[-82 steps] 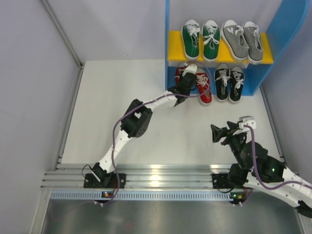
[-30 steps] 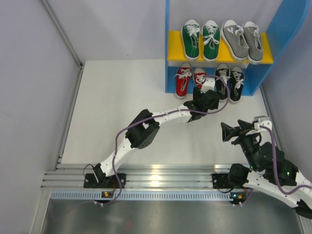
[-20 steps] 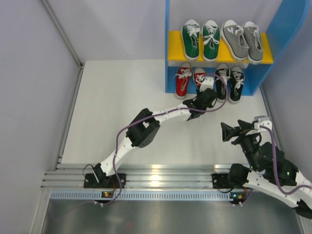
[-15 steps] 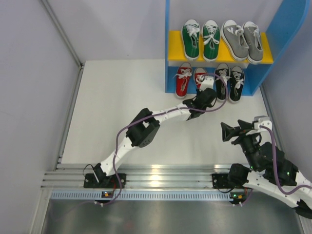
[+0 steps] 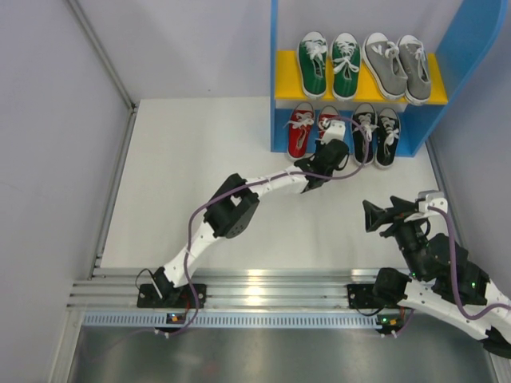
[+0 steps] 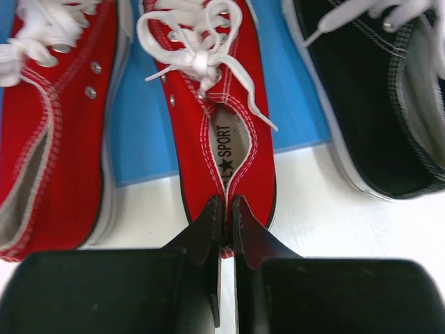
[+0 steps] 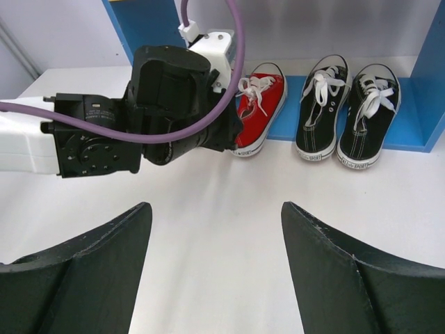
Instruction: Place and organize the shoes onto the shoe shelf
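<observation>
The shoe shelf [image 5: 471, 48] has blue walls and a yellow board [image 5: 286, 86]. Green shoes [image 5: 329, 54] and grey shoes [image 5: 397, 57] sit on the board. Below stand one red shoe [image 5: 301, 132], a second red shoe [image 6: 222, 104] and the black pair [image 5: 375, 132]. My left gripper [image 6: 226, 209] is shut on the heel of that second red shoe, whose heel pokes past the shelf's front edge. The heel rim shows pinched between the fingers. My right gripper [image 7: 215, 212] hangs open over bare table, well short of the shelf.
The left arm's wrist [image 7: 160, 104] fills the space in front of the red pair. Grey walls close in both sides. A metal rail [image 5: 255, 283] with both arm bases runs along the near edge.
The left gripper has shifted right along the shelf and closed on the red shoe's heel. The right arm has shifted slightly right and up.
</observation>
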Available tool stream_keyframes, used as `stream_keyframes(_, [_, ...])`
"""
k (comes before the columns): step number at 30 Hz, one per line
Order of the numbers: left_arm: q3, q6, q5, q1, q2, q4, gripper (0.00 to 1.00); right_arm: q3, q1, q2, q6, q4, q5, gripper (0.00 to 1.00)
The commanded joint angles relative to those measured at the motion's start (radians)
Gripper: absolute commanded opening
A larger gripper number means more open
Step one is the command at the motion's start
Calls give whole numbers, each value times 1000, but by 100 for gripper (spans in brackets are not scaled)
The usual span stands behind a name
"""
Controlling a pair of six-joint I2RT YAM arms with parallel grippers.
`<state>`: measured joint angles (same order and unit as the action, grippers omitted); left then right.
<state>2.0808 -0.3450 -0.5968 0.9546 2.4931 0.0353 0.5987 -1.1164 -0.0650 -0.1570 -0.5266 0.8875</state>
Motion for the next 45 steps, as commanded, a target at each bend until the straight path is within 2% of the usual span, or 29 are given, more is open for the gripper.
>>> stream_keyframes(1, [-27,44,-84,-47,-102,-121,0,39,-2,7,14,-7,-2,75])
stream_keyframes(8, [-56,15,-48,-62,-106,-104,0,39,-2,1,16,-7,2,75])
stream_keyframes(9, [-70,11,-41,-62,-111,-106,5,41,-2,1,14,-10,1,75])
stream_keyframes(11, [-88,-3,-20,-59,-122,-106,23,41,-2,-1,10,-12,-1,75])
stream_keyframes(12, [-100,-5,-15,-57,-138,-106,47,41,-2,-1,11,-12,1,75])
stream_keyframes(13, [-123,-6,-12,-54,-151,-106,58,41,-2,-2,10,-12,1,75])
stream_keyframes(14, [-137,-3,-20,-47,-161,-106,77,42,-2,-2,10,-13,-1,75])
stream_keyframes(18, [-228,-8,-29,-19,-256,-112,93,39,-2,-1,1,-13,4,75])
stream_keyframes(22, [-373,-34,-17,9,-388,-124,98,38,-2,4,-18,-19,2,75])
stream_keyframes(26, [-554,-38,29,45,-563,-127,98,29,-2,-1,-22,-1,-8,75])
stream_keyframes(28, [-671,-31,124,55,-678,-127,98,15,-2,-16,-6,28,-30,75])
stream_keyframes(32, [-870,-17,285,70,-887,-126,98,-4,-2,-73,37,129,-189,76])
stream_keyframes(33, [-911,-18,305,70,-975,-124,98,-7,-2,-100,43,172,-215,98])
stream_keyframes(34, [-970,-19,324,70,-1023,-95,98,-8,-2,-114,53,190,-246,100])
stream_keyframes(36, [-1011,-11,348,73,-1158,-46,99,-17,-2,-143,57,258,-306,99])
stream_keyframes(37, [-1028,-8,348,75,-1204,44,99,-22,-2,-153,59,282,-321,99])
stream_keyframes(41, [-1031,1,281,75,-1404,225,99,-27,-2,-203,47,359,-381,99])
stream_keyframes(45, [-1032,15,269,73,-1604,317,98,-1,-2,-286,40,389,-412,100])
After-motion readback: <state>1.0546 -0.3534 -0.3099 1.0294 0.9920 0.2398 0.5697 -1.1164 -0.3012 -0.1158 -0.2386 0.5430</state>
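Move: The left gripper still pinches the heel of the right red shoe. Its slot on the lower shelf is centred about 10 cm ahead, 2 cm left and 3 cm below the hand. Level with the slot, the left red shoe stands some 8 cm to its left and the nearer black shoe about 12 cm to its right. From the right hand, the slot lies roughly 38 cm ahead, 13 cm left and 20 cm down. Nudge the right red shoe about 2 cm forward and left into line with its mate, then open the left fingers wide to release the heel. Draw the left gripper back some 25 cm, rising and swinging left nearly as far, while it turns about 20 degrees clockwise. Late on, slide the empty right gripper 10 cm left, turning counter-clockwise and opening fully. ##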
